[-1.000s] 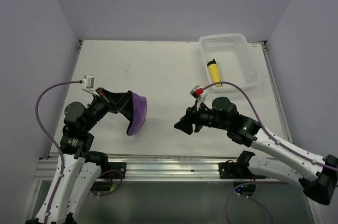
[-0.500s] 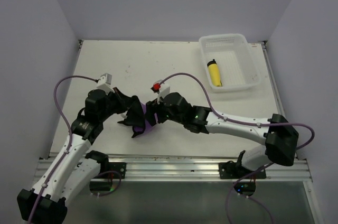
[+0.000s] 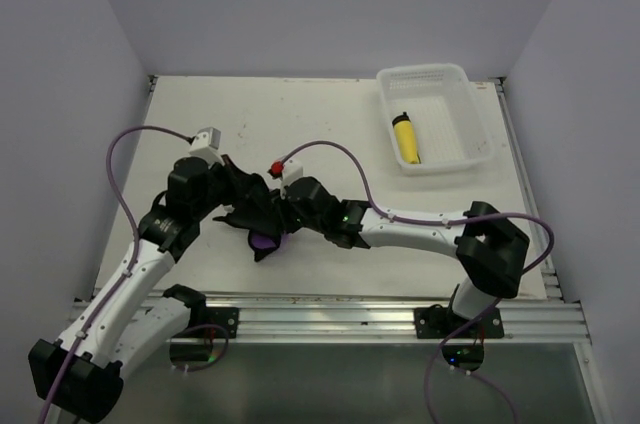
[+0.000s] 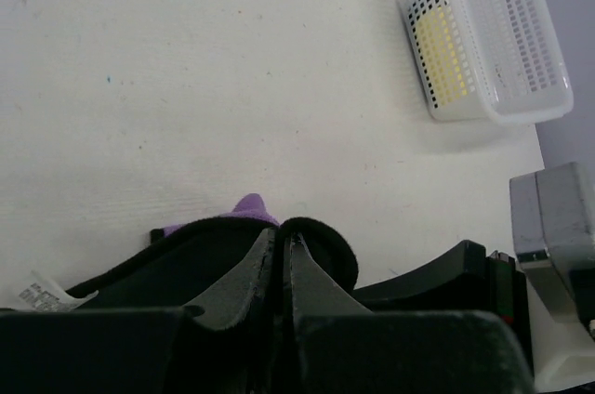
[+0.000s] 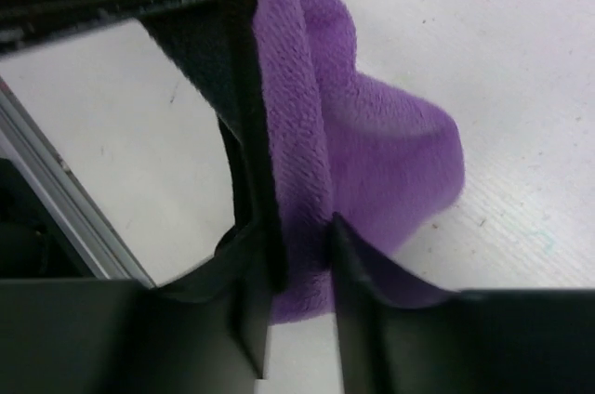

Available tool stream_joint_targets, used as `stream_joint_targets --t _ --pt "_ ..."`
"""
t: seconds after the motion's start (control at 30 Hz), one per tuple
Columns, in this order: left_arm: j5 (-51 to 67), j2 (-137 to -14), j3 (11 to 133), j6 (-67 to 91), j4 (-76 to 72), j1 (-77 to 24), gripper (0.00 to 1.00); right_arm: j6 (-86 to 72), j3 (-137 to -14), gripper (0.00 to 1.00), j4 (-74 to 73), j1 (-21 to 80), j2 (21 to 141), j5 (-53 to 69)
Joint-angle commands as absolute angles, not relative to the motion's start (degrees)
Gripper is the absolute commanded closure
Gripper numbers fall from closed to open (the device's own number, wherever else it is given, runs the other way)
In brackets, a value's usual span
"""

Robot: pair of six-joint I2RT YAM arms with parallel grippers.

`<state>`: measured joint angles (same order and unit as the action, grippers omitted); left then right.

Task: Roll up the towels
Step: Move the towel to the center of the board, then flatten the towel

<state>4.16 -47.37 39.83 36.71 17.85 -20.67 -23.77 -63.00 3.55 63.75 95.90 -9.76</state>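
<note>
The purple towel (image 3: 266,242) hangs bunched between both grippers, just above the table at front centre-left. My left gripper (image 3: 247,212) is shut on its black edging (image 4: 316,238); a purple tip (image 4: 249,208) pokes out beyond the jaws. My right gripper (image 3: 279,221) reaches in from the right. In the right wrist view its fingers (image 5: 353,301) press a fold of the purple towel (image 5: 372,152) from both sides, the gripper (image 5: 297,229) shut on it. The yellow towel (image 3: 405,139) lies rolled in the basket, also showing through the mesh as the yellow towel (image 4: 439,50).
A white perforated basket (image 3: 455,76) stands at the back right of the table, and shows as the basket (image 4: 548,87) in the left wrist view. The metal rail (image 3: 320,309) runs along the near table edge. Purple cables arc over both arms.
The right arm has swung left across the table to the towel and its jaws have closed on a fold. The left arm has shifted slightly right and forward, still holding the towel.
</note>
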Motion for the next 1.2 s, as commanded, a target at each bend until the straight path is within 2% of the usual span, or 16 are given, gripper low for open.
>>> stream_joint_targets --t 0.0,0.1,0.17,0.37,0.53,0.73,0.9,1.03,1.17 --pt "0.62 -45.97 44.73 33.75 16.17 -20.92 1.0 -22.77 -65.56 0.79 5.02 63.98 93.79 -12.04" --pt "-1.84 -44.21 46.93 32.87 17.13 -20.92 1.0 -21.71 -67.14 0.96 2.39 64.07 91.42 -10.73" --pt "-2.63 -43.24 48.95 32.09 18.1 -20.92 1.0 -21.62 -69.07 0.99 1.24 64.25 90.36 -7.49" --pt "-0.27 -39.64 54.05 28.4 18.9 -20.92 1.0 -21.53 -76.1 1.0 -5.09 68.02 87.54 -2.38" --pt "2.37 -37.08 55.72 26.72 16.79 -20.92 1.0 -28.11 -75.33 1.0 -2.11 68.99 82.55 3.52" --pt "6.94 -44.45 53.54 27.42 15.66 -20.92 1.0 -30.67 -68.23 1.0 -3.08 68.21 76.3 -1.83" --pt "9.75 -49.82 46.51 29.88 7.75 -21.09 1.0 -37.95 -57.06 1.0 1.47 59.34 74.79 2.09" --pt "10.72 -59.12 42.63 30.59 -1.72 -23.11 1.0 -41.4 -47.22 1.0 4.75 52.57 75.41 4.22" --pt "8.8 -67.4 45.52 29.89 -4.04 -27.93 0.42 -40.7 -45.79 1.0 2.29 47.12 79.09 7.73"
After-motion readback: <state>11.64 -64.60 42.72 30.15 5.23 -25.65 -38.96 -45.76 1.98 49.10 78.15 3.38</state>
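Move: Over the near-left part of the board, the left hand already holds the gathered towel; the board's center lies about 9 cm ahead, 13 cm right and 12 cm below. The towel's edge is between the right hand's half-open fingers, its bulk some 3 cm left, 1 cm ahead and 6 cm below. From the right hand, the yellow roll lies about 25 cm ahead and 31 cm right, in the white basket, itself some 30 cm ahead and 37 cm right. Closing the right fingers onto the towel's edge while the left keeps its pinch, both hands swing the towel up 15 to 19 cm, drawing back a little, then fling it down and forward again, sweeping right toward the board's center. The left tips up some 25 degrees and levels back; its fingers part at the end to let go, while the right stays shut on the edge. ##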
